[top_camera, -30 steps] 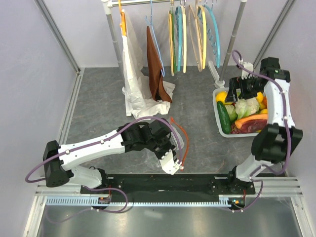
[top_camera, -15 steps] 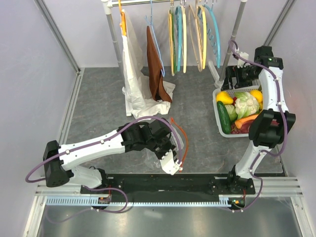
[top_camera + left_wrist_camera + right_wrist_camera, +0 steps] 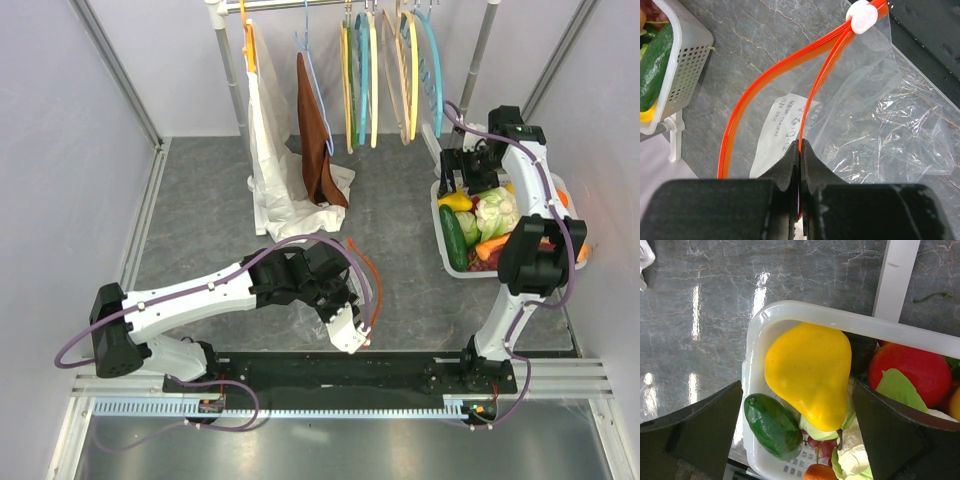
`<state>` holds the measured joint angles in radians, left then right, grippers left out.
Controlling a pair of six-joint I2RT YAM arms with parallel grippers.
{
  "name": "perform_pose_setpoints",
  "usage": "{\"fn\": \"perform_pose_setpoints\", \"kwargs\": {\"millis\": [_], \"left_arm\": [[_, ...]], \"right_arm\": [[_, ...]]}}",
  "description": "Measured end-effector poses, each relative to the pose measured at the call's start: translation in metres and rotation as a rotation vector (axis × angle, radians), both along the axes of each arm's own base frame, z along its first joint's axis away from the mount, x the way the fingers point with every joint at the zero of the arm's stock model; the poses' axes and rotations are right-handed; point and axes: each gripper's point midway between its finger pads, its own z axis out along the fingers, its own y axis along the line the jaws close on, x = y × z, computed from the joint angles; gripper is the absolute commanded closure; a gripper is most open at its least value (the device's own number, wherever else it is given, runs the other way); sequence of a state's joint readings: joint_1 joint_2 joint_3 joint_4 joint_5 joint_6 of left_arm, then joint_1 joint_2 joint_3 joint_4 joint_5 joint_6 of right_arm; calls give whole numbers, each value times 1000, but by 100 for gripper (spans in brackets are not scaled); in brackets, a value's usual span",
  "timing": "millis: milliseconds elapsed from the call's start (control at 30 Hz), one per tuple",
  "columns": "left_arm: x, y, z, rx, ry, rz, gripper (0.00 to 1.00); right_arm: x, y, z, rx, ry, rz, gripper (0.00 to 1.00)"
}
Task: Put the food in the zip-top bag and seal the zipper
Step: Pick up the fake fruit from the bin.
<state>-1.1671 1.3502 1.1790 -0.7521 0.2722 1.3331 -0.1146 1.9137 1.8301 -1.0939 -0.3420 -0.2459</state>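
Observation:
The zip-top bag [image 3: 308,316] [image 3: 880,125] lies crumpled on the grey table in front of the left arm, its mouth gaping. My left gripper [image 3: 345,325] [image 3: 801,150] is shut on one lip of the orange-red zipper [image 3: 368,280] [image 3: 765,85], whose white slider [image 3: 863,15] sits at the far end. The food is in the white basket [image 3: 440,225] [image 3: 805,310]: a yellow fruit [image 3: 455,200] [image 3: 810,372] and a dark green cucumber [image 3: 453,238] [image 3: 772,425]. My right gripper [image 3: 460,178] [image 3: 797,390] hangs open above the yellow fruit, one finger on either side and clear of it.
Pale green cabbage [image 3: 497,212], a red round piece [image 3: 910,372] and grapes also fill the basket. The clothes rack's right post [image 3: 470,90] stands close behind my right gripper. Coloured hangers [image 3: 390,80], a white garment [image 3: 270,150] and a brown cloth [image 3: 318,130] hang at the back.
My right arm has swung left and farther back over the basket, ending above the yellow fruit at its far-left corner. The left arm and bag have not moved.

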Motion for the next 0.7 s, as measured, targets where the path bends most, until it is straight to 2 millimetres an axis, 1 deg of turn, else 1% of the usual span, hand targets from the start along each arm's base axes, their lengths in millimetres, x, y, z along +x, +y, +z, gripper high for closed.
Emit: {"fn": "perform_pose_setpoints", "kwargs": {"millis": [133, 267, 367, 400, 467, 533, 567, 633, 667, 700], "left_arm": [[0, 0, 0, 0, 0, 0, 98], [0, 0, 0, 0, 0, 0, 98], [0, 0, 0, 0, 0, 0, 98], [0, 0, 0, 0, 0, 0, 98], [0, 0, 0, 0, 0, 0, 98], [0, 0, 0, 0, 0, 0, 98], [0, 0, 0, 0, 0, 0, 98], [0, 0, 0, 0, 0, 0, 98], [0, 0, 0, 0, 0, 0, 98], [0, 0, 0, 0, 0, 0, 98]], "right_arm": [[1, 1, -6, -1, 18, -16, 2], [3, 1, -20, 3, 55, -35, 2], [4, 2, -26, 9, 71, -40, 4], [4, 3, -27, 13, 74, -41, 8], [4, 4, -27, 19, 76, -41, 11], [4, 5, -27, 29, 81, -44, 19], [4, 5, -26, 31, 84, -47, 24], [5, 2, -25, 40, 87, -59, 27], [6, 1, -25, 48, 91, -65, 31], [7, 0, -24, 57, 93, -70, 32]]}}
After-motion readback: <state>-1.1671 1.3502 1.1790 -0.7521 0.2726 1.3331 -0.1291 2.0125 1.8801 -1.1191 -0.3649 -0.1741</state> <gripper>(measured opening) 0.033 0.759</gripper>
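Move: The yellow fake fruit in the bin's far left corner lies about 3 cm below the right hand and 1 cm ahead, between its wide-open fingers. Counted from this hand, the red fruit is some 7 cm right and 1 cm ahead, the cauliflower 9 cm right and 3 cm back, and the cucumber 8 cm back and 1 cm left, all about 6 cm lower. From the left hand, the yellow fruit is roughly 23 cm ahead, 24 cm right and 5 cm lower. The right hand sinks about 2.5 cm, almost straight down over the yellow fake fruit, until its open fingers straddle it beside the bin's far rim, while the fingertips tip some 5 degrees back towards the base. Then it stops sinking and starts to close, from wide open to about three quarters, bringing the finger pads in against the fruit's two sides. ##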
